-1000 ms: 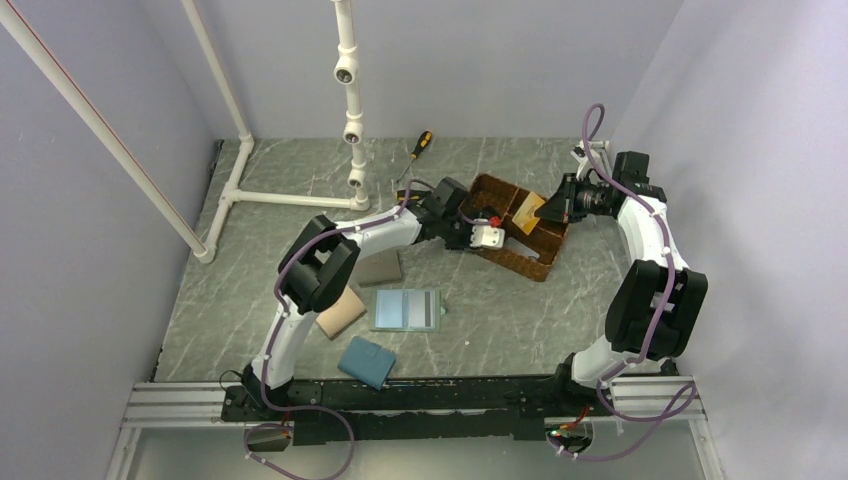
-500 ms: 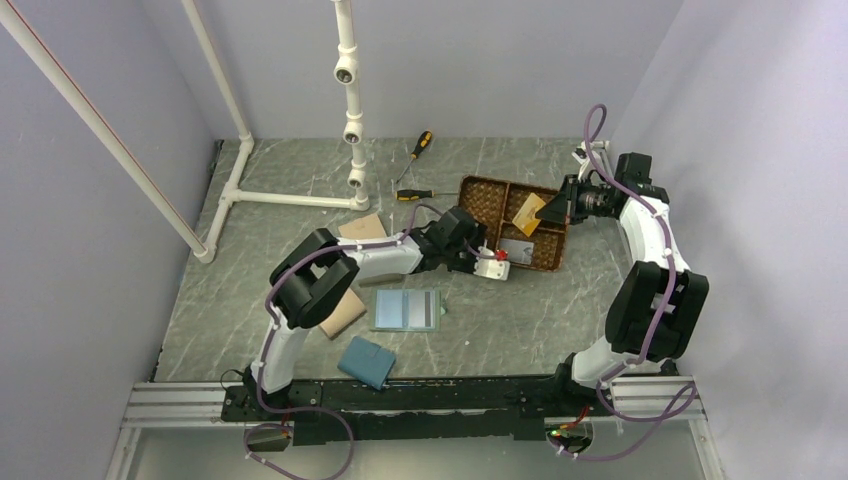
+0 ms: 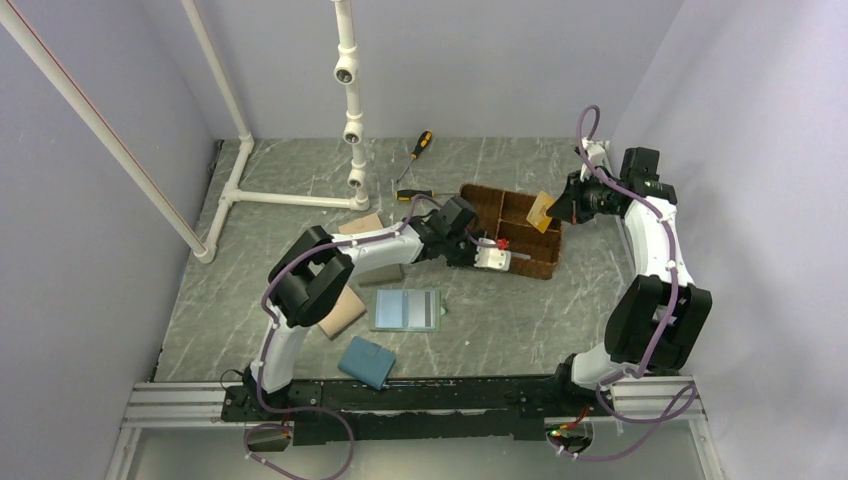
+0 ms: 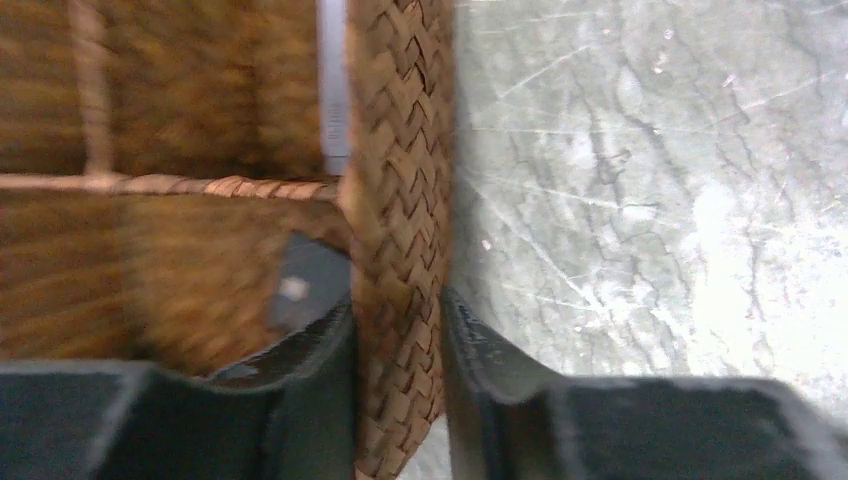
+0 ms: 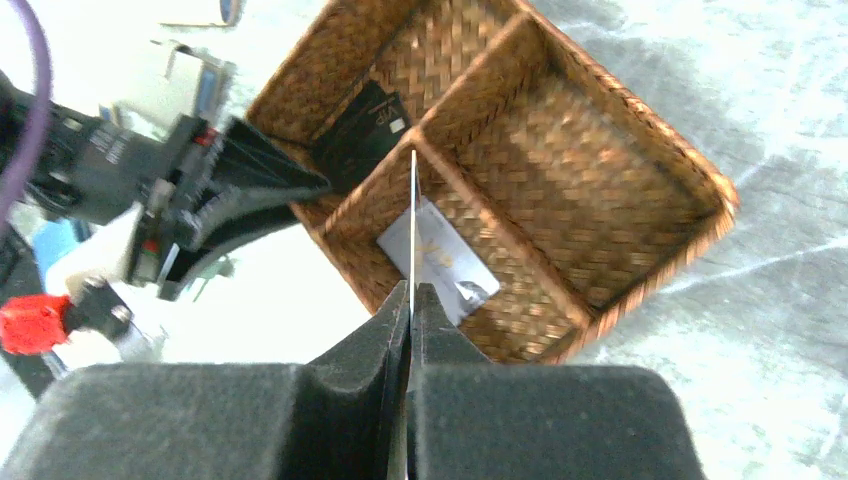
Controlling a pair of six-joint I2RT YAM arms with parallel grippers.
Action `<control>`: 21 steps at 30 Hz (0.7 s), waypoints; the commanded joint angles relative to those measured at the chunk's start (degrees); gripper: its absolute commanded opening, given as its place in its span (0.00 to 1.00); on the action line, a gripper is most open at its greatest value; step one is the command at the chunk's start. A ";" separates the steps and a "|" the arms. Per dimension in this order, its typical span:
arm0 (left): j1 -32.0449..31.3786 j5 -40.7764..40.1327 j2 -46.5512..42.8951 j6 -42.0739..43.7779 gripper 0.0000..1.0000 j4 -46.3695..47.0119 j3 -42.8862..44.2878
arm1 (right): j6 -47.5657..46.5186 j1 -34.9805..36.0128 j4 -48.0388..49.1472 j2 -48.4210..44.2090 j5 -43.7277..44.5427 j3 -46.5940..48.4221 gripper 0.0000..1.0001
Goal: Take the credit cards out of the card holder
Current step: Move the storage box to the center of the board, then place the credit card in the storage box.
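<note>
The card holder [image 3: 405,309] lies open on the table with its pale blue-green pockets facing up, near neither gripper. My left gripper [image 3: 497,258] [image 4: 397,320] is shut on the near wall of the woven basket [image 3: 532,268] [image 4: 400,150], one finger inside and one outside. A black card [image 5: 362,128] [image 4: 305,290] and a pale card [image 5: 440,260] lie in separate basket compartments. My right gripper [image 3: 556,208] [image 5: 411,295] is shut on the orange-tan card [image 3: 541,211], which hangs above the basket and shows edge-on [image 5: 413,220] in the right wrist view.
A dark blue wallet [image 3: 366,361] lies near the front rail and a tan wallet [image 3: 342,312] sits left of the card holder. A grey-brown wallet [image 3: 380,272] is under my left arm. Two screwdrivers [image 3: 423,145] [image 3: 413,194] and a white pipe frame [image 3: 350,100] stand behind.
The basket, turned and tipped a second ago, now sits flat and squarer. My left gripper moved to its near wall and closed there. The right gripper rose slightly with the orange-tan card.
</note>
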 commanded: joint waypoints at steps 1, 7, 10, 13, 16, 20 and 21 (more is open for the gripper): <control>1.79 4.63 -0.29 -3.50 0.45 -5.45 4.92 | -2.88 0.14 1.58 -1.77 5.31 2.79 0.00; 2.03 1.49 -3.45 -8.70 0.65 0.23 2.76 | -14.57 0.30 -5.26 6.18 8.29 12.63 0.00; 2.53 -0.06 -7.78 -13.85 0.72 2.73 0.48 | -23.13 0.92 -13.99 12.40 9.71 21.45 0.00; 2.94 -2.16 -13.11 -19.91 0.79 3.38 -2.34 | -32.05 3.14 -23.29 17.10 13.07 28.81 0.00; 3.36 -2.59 -19.00 -25.11 0.80 3.04 -6.41 | -37.11 7.14 -26.68 19.90 19.96 32.37 0.00; 3.50 -2.63 -28.01 -31.65 0.81 4.62 -13.48 | -41.26 13.16 -28.10 22.66 28.11 34.48 0.00; 3.49 -2.32 -31.45 -33.33 0.81 5.10 -15.72 | -41.68 14.35 -28.32 23.44 29.90 35.07 0.00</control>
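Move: The left fingers straddle the storage box's near wall close to its left corner; the box's middle lies about 6 cm ahead, 10 cm right and 3 cm below, the black card some 3 cm ahead and 2 cm right. From the right hand, already holding a yellow card, the box's middle is about 3 cm ahead, 10 cm left and 16 cm down, and the white cards 9 cm left, level with it. Left rises about 12 cm off the box's wall, opening wide; right takes its yellow card 6 cm forward. ##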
